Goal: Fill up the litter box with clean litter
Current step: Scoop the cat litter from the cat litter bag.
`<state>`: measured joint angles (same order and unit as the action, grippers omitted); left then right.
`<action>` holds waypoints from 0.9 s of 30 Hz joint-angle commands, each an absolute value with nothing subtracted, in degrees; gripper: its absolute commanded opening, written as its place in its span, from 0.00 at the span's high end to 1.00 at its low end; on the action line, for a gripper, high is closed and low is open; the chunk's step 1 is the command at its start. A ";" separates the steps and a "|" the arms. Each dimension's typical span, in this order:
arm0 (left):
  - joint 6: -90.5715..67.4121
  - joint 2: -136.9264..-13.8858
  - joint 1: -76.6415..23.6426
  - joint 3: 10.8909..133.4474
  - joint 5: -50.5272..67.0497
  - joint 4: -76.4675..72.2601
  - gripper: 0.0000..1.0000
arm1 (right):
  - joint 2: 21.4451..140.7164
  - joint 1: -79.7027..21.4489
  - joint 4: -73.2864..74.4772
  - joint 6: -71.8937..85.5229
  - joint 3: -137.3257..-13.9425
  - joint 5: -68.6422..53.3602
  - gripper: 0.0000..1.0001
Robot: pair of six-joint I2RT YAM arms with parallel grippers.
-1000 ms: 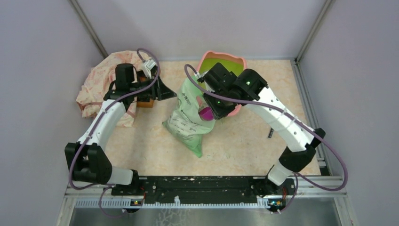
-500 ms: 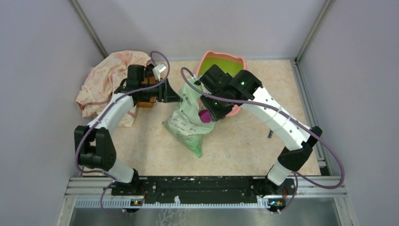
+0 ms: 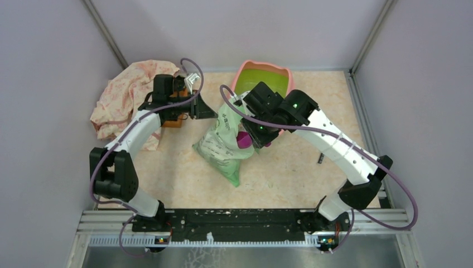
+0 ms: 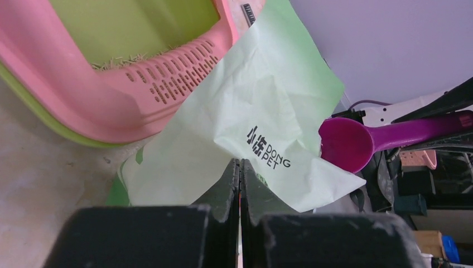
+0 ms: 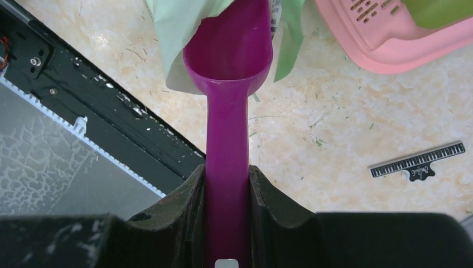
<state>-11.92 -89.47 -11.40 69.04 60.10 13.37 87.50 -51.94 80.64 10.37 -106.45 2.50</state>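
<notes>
The litter box (image 3: 246, 68), pink rim and lime-green inside, stands at the back centre, with its slotted ledge (image 4: 167, 84) close to the left wrist camera. A light green printed bag (image 3: 223, 142) lies in front of it. My left gripper (image 3: 213, 113) is shut, its tips (image 4: 240, 162) pinching the bag's upper left edge (image 4: 245, 106). My right gripper (image 5: 227, 167) is shut on the handle of a magenta scoop (image 5: 228, 50), whose bowl sits in the bag's mouth (image 5: 173, 28). The clean litter is out of view, as the bag's inside is hidden. A few pale crumbs (image 4: 120, 60) lie inside the box.
A pink-patterned cloth (image 3: 125, 100) is bunched at the back left, with a small orange-brown box (image 3: 173, 121) beside it under the left arm. A small black strip (image 5: 415, 162) lies on the floor to the right. The black base rail (image 3: 234, 218) runs along the near edge.
My left gripper swung right to the bag's edge and went from open to shut. My right arm shifted slightly, carrying the scoop further into the bag's mouth.
</notes>
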 commanded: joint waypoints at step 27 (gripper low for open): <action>-10.90 -74.65 -13.45 61.69 44.46 23.62 0.77 | 91.38 -51.20 80.04 8.11 -108.65 5.88 1.00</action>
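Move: The cat litter bag's mouth lies about 6 cm back, 6 cm to the right and 2 cm below the shut left fingers. The scoop's bowl, inside the mouth, is roughly 9 cm back and 10 cm right of that hand; the litter box's middle lies some 9 cm ahead, 19 cm right, 18 cm below. From the right hand the bag's mouth is about 5 cm ahead, 9 cm left and 6 cm down. Keep the left gripper shut and draw it back about 6 cm along the bag's printed wall while rising 3–4 cm; then sink some 2 cm, drifting left and opening the fingers slightly, to bring the parted tips to the near lip of the bag. With the right gripper, keep hold of the purple scoop, its bowl still in the bag's mouth, and stay almost in place. ##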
